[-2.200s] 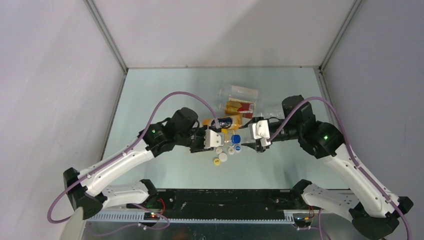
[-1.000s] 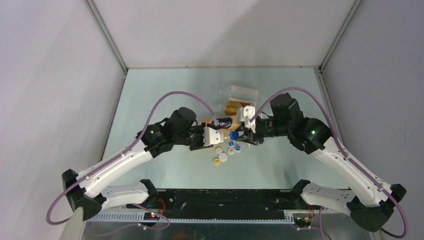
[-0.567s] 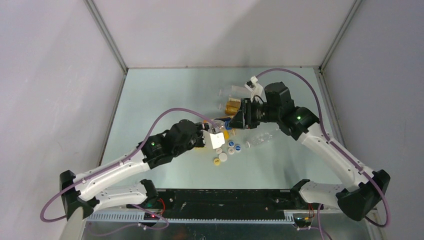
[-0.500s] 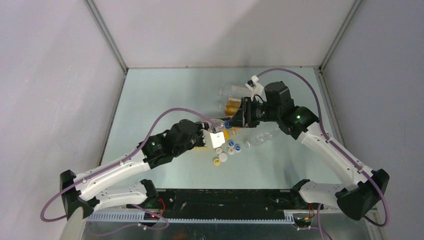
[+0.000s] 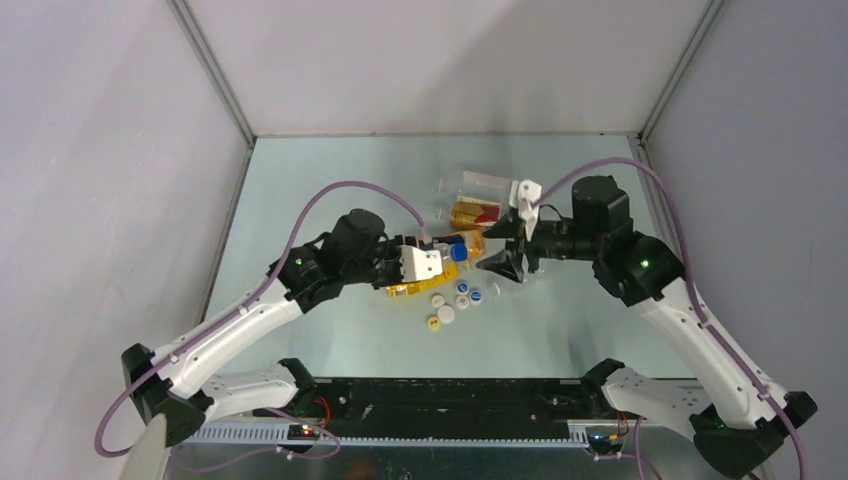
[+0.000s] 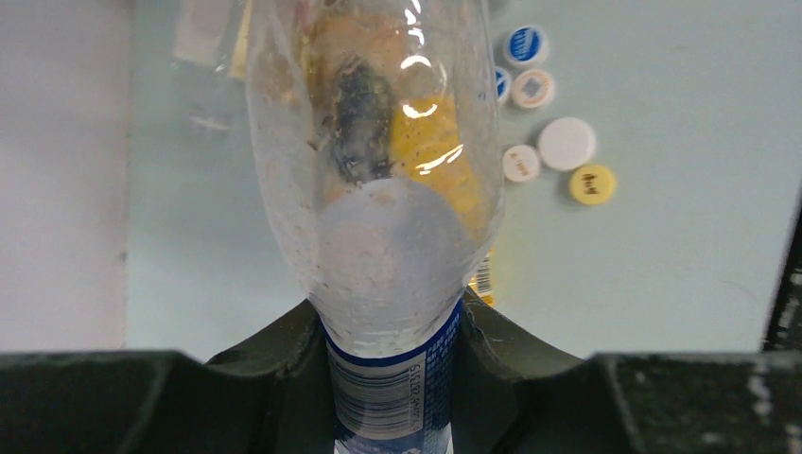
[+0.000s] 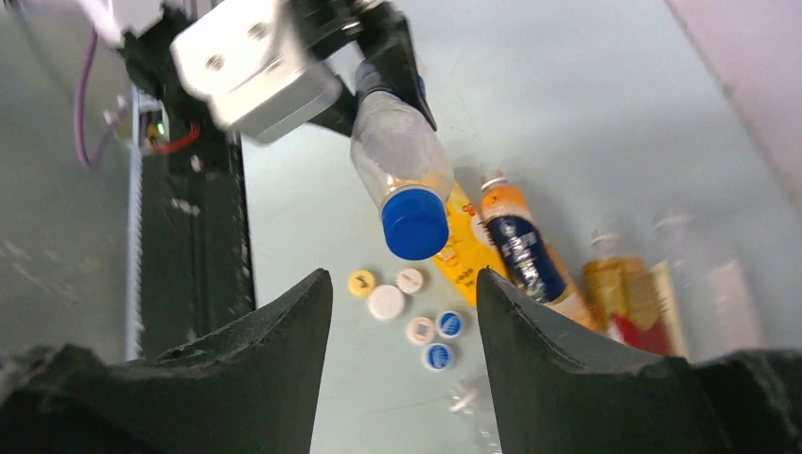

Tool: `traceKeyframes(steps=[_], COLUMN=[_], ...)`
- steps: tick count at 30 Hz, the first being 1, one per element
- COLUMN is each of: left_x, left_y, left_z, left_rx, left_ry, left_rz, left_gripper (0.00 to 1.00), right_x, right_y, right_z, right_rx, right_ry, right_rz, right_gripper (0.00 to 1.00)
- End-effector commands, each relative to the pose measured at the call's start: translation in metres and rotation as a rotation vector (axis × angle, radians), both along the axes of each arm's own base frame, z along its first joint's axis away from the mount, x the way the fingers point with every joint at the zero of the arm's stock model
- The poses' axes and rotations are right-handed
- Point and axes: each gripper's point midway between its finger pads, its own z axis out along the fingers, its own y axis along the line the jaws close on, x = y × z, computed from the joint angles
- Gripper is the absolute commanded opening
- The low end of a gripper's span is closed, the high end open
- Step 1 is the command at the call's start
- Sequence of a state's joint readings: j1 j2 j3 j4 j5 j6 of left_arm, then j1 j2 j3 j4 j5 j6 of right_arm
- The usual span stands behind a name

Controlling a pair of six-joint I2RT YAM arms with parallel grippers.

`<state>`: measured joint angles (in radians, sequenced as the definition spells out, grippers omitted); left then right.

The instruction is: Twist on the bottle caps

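Observation:
My left gripper is shut on a clear bottle with a blue label, gripping it low on the body and holding it above the table. A blue cap sits on that bottle's neck. My right gripper is open and empty, a short way back from the capped end, level with it. Several loose bottle caps lie on the table below: a yellow one, white ones and blue ones.
Other bottles lie behind the caps: an orange-yellow one, an orange one with a dark-blue label, a gold-and-red one and a clear one. Another clear bottle lies under my right gripper.
My right gripper has opened and drawn back to the right, leaving the blue cap on the bottle. The left arm has shifted slightly, still holding the bottle.

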<state>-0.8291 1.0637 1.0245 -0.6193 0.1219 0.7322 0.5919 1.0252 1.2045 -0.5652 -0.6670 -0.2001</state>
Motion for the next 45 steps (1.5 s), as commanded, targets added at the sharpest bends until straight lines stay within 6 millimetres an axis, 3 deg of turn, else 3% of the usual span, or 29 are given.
traceKeyframes(steps=[1, 9, 27, 33, 37, 40, 45], left_x=[-0.033, -0.05, -0.052, -0.045, -0.032, -0.021, 0.003], left_y=[-0.018, -0.031, -0.036, -0.035, -0.031, -0.024, -0.014], left_z=[0.007, 0.008, 0.015, 0.017, 0.018, 0.021, 0.036], left_rx=[-0.064, -0.077, -0.102, -0.1, -0.085, -0.078, -0.067], left_ry=[0.166, 0.272, 0.284, 0.262, 0.19, 0.081, -0.177], left_rz=[-0.156, -0.251, -0.266, -0.227, -0.149, -0.068, 0.084], left_gripper=[0.07, 0.09, 0.09, 0.09, 0.09, 0.09, 0.09], right_x=[-0.026, -0.034, -0.049, -0.046, -0.037, -0.015, 0.02], right_y=[-0.004, 0.003, 0.014, 0.02, 0.025, 0.03, 0.033], right_z=[-0.008, -0.012, -0.025, -0.022, -0.018, -0.01, -0.003], right_rx=[-0.086, -0.104, -0.099, -0.078, -0.046, -0.006, 0.15], right_ry=[-0.363, -0.557, -0.511, -0.465, -0.286, -0.135, 0.297], right_rz=[0.301, 0.422, 0.515, 0.491, 0.361, 0.165, -0.22], right_gripper=[0.6, 0.58, 0.4, 0.19, 0.01, 0.0, 0.0])
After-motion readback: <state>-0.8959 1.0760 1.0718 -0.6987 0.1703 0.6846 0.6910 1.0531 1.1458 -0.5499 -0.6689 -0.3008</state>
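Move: The blue cap, already sitting on the neck of the held clear bottle, is some 5 cm to the right hand's left, about 1 cm back and 2 cm below its open fingers. Well below, about 29 cm down, lie the small loose caps (3 cm ahead, 2 cm left), the yellow bottle (6 cm ahead, 12 cm left) and the orange bottle (15 cm ahead, 6 cm left). From the left hand the blue cap is about 9 cm right, 3 cm ahead and 8 cm above. The right fingers close on the blue cap, after the hand has drawn back about 4 cm, sunk 3 cm and rolled back some 30 degrees; gripping, the hand then rolls some 20 degrees clockwise, seen from the cap's end, easing 2 cm forward. The left hand keeps its hold on the bottle, drawing back about 5 cm and right a little, tipping down, then partly returning forward. ##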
